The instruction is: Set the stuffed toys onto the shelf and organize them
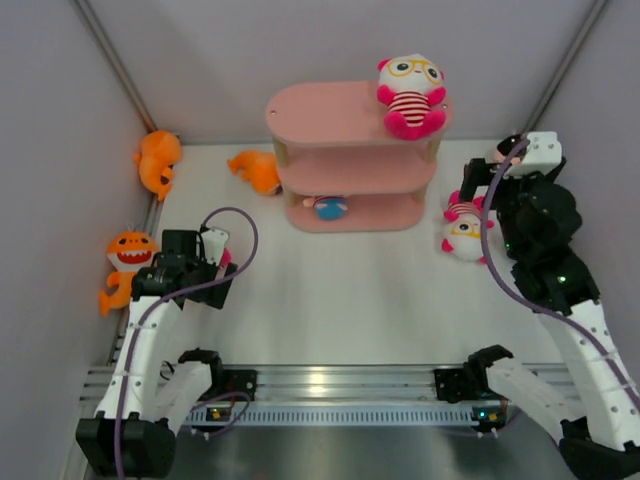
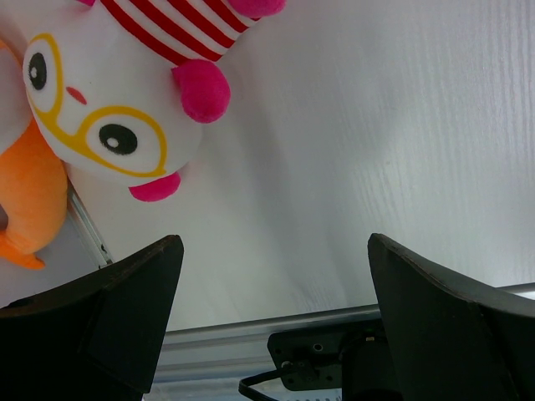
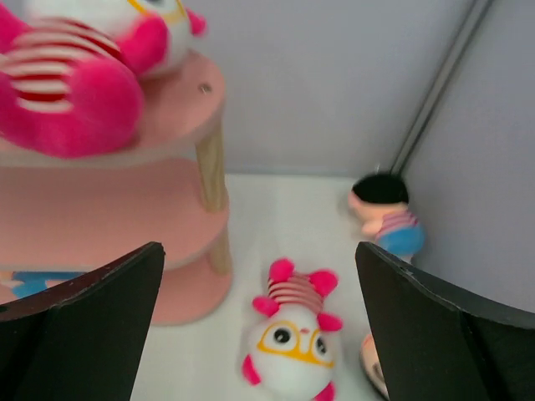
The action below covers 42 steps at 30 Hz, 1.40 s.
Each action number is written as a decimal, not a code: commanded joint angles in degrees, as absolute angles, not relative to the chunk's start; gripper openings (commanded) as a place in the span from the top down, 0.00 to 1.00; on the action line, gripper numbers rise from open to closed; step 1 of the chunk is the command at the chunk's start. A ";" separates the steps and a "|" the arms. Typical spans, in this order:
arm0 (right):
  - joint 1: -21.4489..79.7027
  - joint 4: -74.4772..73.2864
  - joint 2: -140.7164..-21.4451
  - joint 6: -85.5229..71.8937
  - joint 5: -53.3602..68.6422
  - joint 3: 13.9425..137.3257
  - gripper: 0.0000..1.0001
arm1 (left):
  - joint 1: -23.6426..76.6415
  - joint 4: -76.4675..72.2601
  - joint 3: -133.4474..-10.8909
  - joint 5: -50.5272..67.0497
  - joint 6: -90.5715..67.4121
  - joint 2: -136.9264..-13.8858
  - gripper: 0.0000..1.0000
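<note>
The pink shelf [image 1: 330,115] stands at the back middle. One glasses toy [image 1: 410,95] sits on the right end of its top board, and a blue doll [image 1: 328,207] lies on the bottom board. A second glasses toy [image 3: 292,342] lies on the table right of the shelf, below and between the fingers of my open, empty right gripper [image 3: 259,248]. A blue doll [image 3: 386,213] lies in the right corner. My left gripper [image 2: 274,242] hangs open and empty beside a third glasses toy [image 2: 109,109] and an orange shark [image 2: 33,200].
Two more orange sharks [image 1: 157,160] [image 1: 258,170] lie at the back left, one against the wall, one next to the shelf [image 3: 180,100]. Grey walls close in left, back and right. A metal rail [image 1: 330,385] runs along the near edge.
</note>
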State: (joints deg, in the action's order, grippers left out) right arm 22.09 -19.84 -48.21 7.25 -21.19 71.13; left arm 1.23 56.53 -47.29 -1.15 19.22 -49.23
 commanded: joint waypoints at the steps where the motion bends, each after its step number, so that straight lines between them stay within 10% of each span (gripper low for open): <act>1: 14.26 -17.15 -51.42 -15.42 -23.05 55.34 0.03 | 0.97 54.23 -46.93 -1.23 19.51 -48.25 0.02; 16: -5.71 -4.49 -80.15 -21.62 2.54 44.74 0.20 | 0.97 54.40 -46.76 -1.05 19.69 -47.55 0.02; 19: -5.71 -3.95 -78.15 -21.36 3.52 42.63 0.70 | 0.97 54.23 -46.76 -1.05 19.60 -47.63 0.02; 23: -5.71 -6.32 -68.40 -18.90 0.36 40.96 1.00 | 0.97 54.32 -46.76 -0.97 19.69 -47.64 0.02; 33: -5.63 -17.75 -34.99 -2.48 -10.64 57.01 1.00 | 1.14 55.71 -53.42 5.87 20.48 -48.95 0.02; 42: -3.79 -19.60 -42.17 1.24 54.35 77.49 0.96 | 1.14 58.18 -69.78 28.25 21.80 -48.70 0.02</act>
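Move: The floor panda lies far below the right hand, some 37 cm down, about 9 cm ahead and 6 cm to its right. The boy doll is about 14 cm to the right of that panda, and the black-haired doll 11 cm right of and 13 cm beyond it. The shelf-top panda sits 13 cm ahead and 13 cm left of the right hand. From the left hand the floor panda is about 20 cm ahead and 49 cm right. Right hand dives about 36 cm, pinches the panda's head, lifts 44 cm, swinging back; left rises 12 cm. ##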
